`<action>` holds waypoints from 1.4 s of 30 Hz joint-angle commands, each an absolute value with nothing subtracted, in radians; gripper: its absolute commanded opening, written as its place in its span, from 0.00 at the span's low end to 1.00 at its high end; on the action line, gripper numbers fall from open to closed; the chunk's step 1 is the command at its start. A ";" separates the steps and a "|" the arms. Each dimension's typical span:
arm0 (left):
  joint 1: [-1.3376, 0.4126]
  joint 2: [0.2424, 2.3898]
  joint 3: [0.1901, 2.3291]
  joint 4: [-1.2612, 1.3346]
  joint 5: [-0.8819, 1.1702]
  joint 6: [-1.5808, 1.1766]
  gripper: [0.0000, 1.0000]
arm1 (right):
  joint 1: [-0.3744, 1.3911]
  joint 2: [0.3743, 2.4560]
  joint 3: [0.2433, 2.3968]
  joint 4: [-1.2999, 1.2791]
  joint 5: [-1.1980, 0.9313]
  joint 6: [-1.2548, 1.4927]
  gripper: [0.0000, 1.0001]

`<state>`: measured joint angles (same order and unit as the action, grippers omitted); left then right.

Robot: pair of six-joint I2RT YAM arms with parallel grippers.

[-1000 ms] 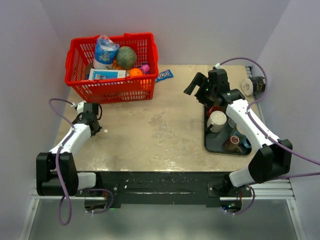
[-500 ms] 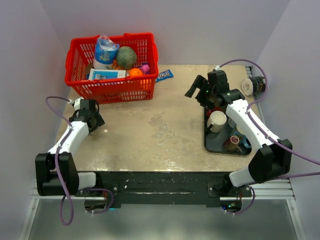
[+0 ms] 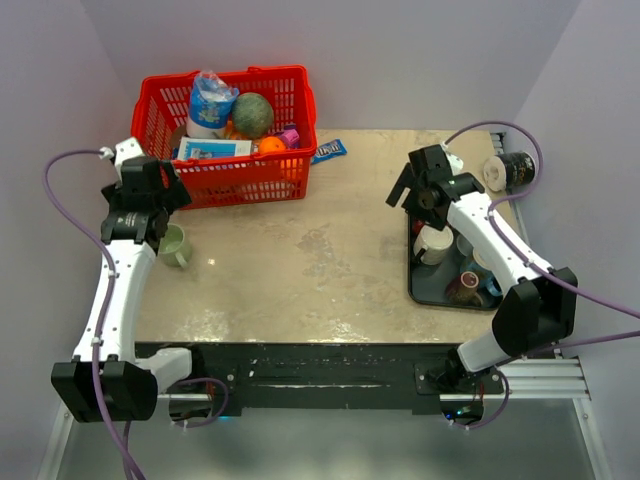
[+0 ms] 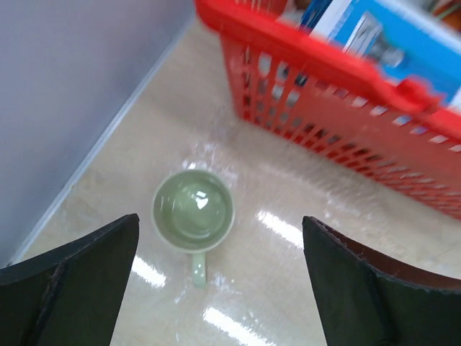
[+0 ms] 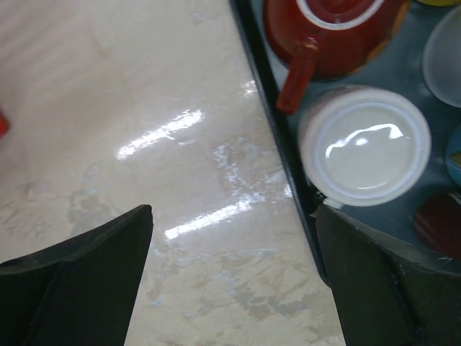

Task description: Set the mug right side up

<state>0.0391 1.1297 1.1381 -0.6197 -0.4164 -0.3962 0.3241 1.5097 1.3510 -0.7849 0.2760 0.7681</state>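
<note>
The pale green mug [image 3: 176, 245] stands upright on the table's left side, just in front of the red basket. From the left wrist view I look straight down into the mug's [image 4: 193, 211] open mouth, its handle pointing toward me. My left gripper [image 3: 150, 190] [image 4: 220, 218] hangs well above it, open, with nothing between the fingers. My right gripper [image 3: 415, 190] [image 5: 234, 209] is open and empty over the left rim of the dark tray [image 3: 425, 285].
A red basket [image 3: 225, 135] [image 4: 324, 94] full of groceries sits at the back left, close behind the mug. The tray's rim [image 5: 274, 122] borders a white cup [image 5: 364, 148] and a red mug [image 5: 331, 29]. A blue packet [image 3: 328, 152] lies beside the basket.
My left gripper opened and rose up and back from the table, leaving the green mug standing upright. The right gripper shifted slightly right toward the tray.
</note>
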 commanded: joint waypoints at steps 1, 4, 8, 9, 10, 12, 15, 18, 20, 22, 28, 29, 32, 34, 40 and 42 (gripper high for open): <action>0.046 1.137 1.207 -0.569 -0.246 -0.284 0.99 | 0.321 1.480 1.306 -0.861 0.459 0.822 0.99; 0.046 1.100 1.163 -0.457 -0.048 -0.265 0.99 | 0.319 1.479 1.276 -0.873 0.485 0.851 0.96; 0.046 1.097 1.158 -0.402 0.103 -0.298 0.99 | 0.321 1.485 1.243 -0.882 0.511 0.890 0.95; 0.045 1.101 1.158 -0.394 0.151 -0.301 0.99 | 0.319 1.485 1.224 -0.874 0.511 0.896 0.95; 0.046 1.112 1.161 -0.388 0.170 -0.304 0.99 | 0.321 1.488 1.215 -0.867 0.508 0.896 0.95; 0.046 1.120 1.158 -0.376 0.202 -0.318 0.99 | 0.321 1.489 1.191 -0.851 0.506 0.908 0.95; 0.046 1.120 1.137 -0.347 0.238 -0.321 0.99 | 0.321 1.483 1.145 -0.807 0.486 0.917 0.84; 0.046 1.108 1.111 -0.315 0.290 -0.327 0.99 | 0.319 1.440 1.066 -0.707 0.448 0.925 0.74; 0.046 1.101 1.085 -0.299 0.323 -0.339 0.99 | 0.319 1.450 1.055 -0.690 0.448 0.931 0.72; 0.044 1.098 1.066 -0.269 0.371 -0.354 0.99 | 0.321 1.463 1.055 -0.693 0.456 0.933 0.71; 0.032 1.100 1.014 -0.215 0.431 -0.405 0.99 | 0.321 1.456 1.022 -0.663 0.500 0.983 0.66; 0.031 1.101 1.009 -0.212 0.431 -0.410 0.99 | 0.319 1.453 1.017 -0.646 0.499 1.000 0.64; 0.017 1.106 1.005 -0.209 0.428 -0.411 0.99 | 0.319 1.466 1.003 -0.630 0.494 1.012 0.59; 0.011 1.108 1.005 -0.209 0.423 -0.408 0.99 | 0.321 1.485 1.003 -0.630 0.502 1.012 0.57; 0.008 1.111 0.999 -0.207 0.420 -0.408 0.99 | 0.319 1.497 0.992 -0.611 0.526 1.011 0.51; 0.009 1.117 0.997 -0.207 0.420 -0.407 0.99 | 0.321 1.512 0.988 -0.609 0.528 1.012 0.51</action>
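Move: From the right hand the white mug stands about 8 cm to the right, a centimetre back and some 12 cm below. The red mug lies about 8 cm farther out than the white mug, the grey mug roughly 9 cm right of it and 3 cm out, the brown mug 9 cm back and 6 cm right of it. From the left hand the white mug is some 55 cm right, level ahead, about 19 cm lower; the green mug stands almost directly beneath. Downward some 9 cm, drawing back and to the right about 4 cm each, the right hand sinks to the white mug's handle, turning about 15 degrees clockwise while its fingers narrow to half open around the handle. The left hand, wide open, swings about 15 cm right away from the green mug, first rising, then easing down partway, turning some 40 degrees clockwise. ##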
